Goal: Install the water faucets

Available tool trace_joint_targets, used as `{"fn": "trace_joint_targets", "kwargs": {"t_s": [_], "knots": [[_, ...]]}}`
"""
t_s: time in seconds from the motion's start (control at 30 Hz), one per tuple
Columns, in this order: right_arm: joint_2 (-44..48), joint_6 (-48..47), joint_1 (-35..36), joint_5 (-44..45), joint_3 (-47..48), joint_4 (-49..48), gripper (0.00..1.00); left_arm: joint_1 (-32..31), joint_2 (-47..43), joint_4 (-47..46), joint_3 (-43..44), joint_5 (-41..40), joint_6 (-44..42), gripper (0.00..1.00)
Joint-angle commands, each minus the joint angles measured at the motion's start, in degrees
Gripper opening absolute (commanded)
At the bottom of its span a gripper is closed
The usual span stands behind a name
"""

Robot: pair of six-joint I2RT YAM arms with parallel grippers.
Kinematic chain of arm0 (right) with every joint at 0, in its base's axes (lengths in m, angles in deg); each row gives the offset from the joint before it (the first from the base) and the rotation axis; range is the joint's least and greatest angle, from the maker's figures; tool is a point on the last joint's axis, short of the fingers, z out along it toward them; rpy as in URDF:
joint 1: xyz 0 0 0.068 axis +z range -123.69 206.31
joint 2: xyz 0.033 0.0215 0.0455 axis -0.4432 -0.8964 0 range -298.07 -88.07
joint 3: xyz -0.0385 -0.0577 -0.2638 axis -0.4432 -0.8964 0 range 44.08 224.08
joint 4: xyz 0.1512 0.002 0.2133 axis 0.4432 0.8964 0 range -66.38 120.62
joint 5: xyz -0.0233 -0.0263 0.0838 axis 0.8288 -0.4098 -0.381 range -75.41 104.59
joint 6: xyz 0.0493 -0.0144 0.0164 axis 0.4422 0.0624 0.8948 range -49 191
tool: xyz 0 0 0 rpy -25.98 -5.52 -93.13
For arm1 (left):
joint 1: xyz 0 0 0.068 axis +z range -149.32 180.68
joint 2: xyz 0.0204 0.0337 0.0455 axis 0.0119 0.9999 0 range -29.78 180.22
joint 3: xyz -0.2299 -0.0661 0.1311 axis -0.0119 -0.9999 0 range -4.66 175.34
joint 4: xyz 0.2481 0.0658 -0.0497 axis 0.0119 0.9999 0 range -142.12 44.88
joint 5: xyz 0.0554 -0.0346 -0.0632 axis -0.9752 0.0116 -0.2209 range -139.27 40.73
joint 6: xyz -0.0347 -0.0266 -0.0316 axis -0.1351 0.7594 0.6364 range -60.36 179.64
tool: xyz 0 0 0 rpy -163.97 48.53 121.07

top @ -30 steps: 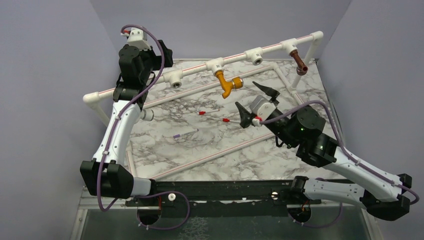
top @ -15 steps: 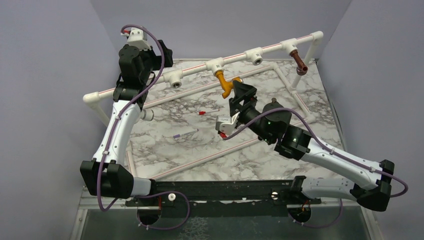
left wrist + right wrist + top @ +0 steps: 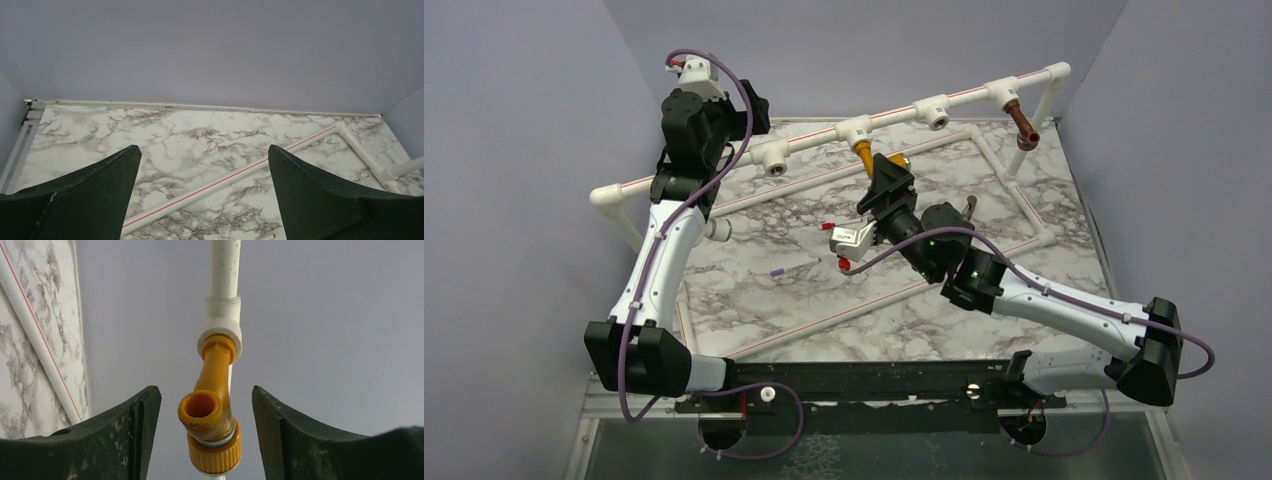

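The orange-yellow faucet (image 3: 865, 155) hangs from a white tee fitting (image 3: 854, 129) on the raised pipe. In the right wrist view the faucet (image 3: 212, 405) sits between my open right fingers, touching neither; its spout opening and ribbed knob face the camera. My right gripper (image 3: 886, 178) is just below and in front of it, partly hiding it from above. The dark brown faucet (image 3: 1024, 125) hangs from the tee at the far right. My left gripper (image 3: 746, 112) is open and empty at the back left, above the marble floor (image 3: 200, 145).
A white pipe frame (image 3: 964, 95) crosses the back with several tees; two (image 3: 774, 158) (image 3: 936, 112) hold no faucet. Thin red-striped pipes (image 3: 235, 175) lie on the marble. Small red-tipped bits (image 3: 827, 227) lie mid-table. Grey walls close three sides.
My right arm has swung left and forward, rolling its wrist, and brought its open gripper down around the orange-yellow faucet. The left arm has not moved.
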Motion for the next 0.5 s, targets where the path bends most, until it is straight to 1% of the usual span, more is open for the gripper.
{"fn": "trace_joint_targets", "kwargs": {"t_s": [0.0, 0.1, 0.23, 0.33, 0.37, 0.4, 0.47], "knots": [[-1.5, -2.2, 0.3, 2.9, 0.1, -4.5, 0.69, 2.7, 3.2, 9.3, -4.0, 1.9, 0.5, 0.99], [-2.6, -1.7, 0.4, 4.1, 0.5, -5.1, 0.59, 2.7, 3.2, 9.3, -4.0, 1.9, 0.5, 0.99], [-3.8, -0.3, 0.3, 5.6, 1.0, -6.2, 0.4, 2.7, 3.2, 9.3, -4.0, 2.0, 0.5, 0.99], [-4.4, 2.1, 0.3, 6.8, 1.0, -8.0, 0.2, 2.8, 3.2, 9.3, -4.0, 2.0, 0.5, 0.99], [-4.7, 3.6, 0.3, 7.2, 1.2, -8.4, 0.09, 2.7, 3.2, 9.3, -4.0, 2.0, 0.5, 0.99], [-4.9, 5.5, 0.4, 7.9, 1.4, -8.8, 0.02, 2.7, 3.2, 9.3, -4.0, 2.0, 0.5, 0.99], [-5.3, 9.2, 0.4, 8.9, 1.5, -9.8, 0.01, 2.9, 3.2, 9.3, -4.0, 2.0, 0.5, 0.99]]}}
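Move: The orange faucet hangs in its tee right in front of my right hand, its middle about 3 cm ahead, 1 cm left and level, between my open fingers. Its white tee is some 7 cm ahead and 6 cm left, with the next empty tee to the right around 10 cm ahead and 7 cm right, and the one to the left about 4 cm ahead and 18 cm left. From my left hand, the faucet is roughly 13 cm back, 25 cm right and level. I shut my right fingers from wide open to narrow around the orange faucet, one above and one below its body just behind the spout mouth, easing the hand about 1 cm forward onto it as they close. By the end they pinch the body, and the wrist has begun a slight roll of some 5 degrees. ##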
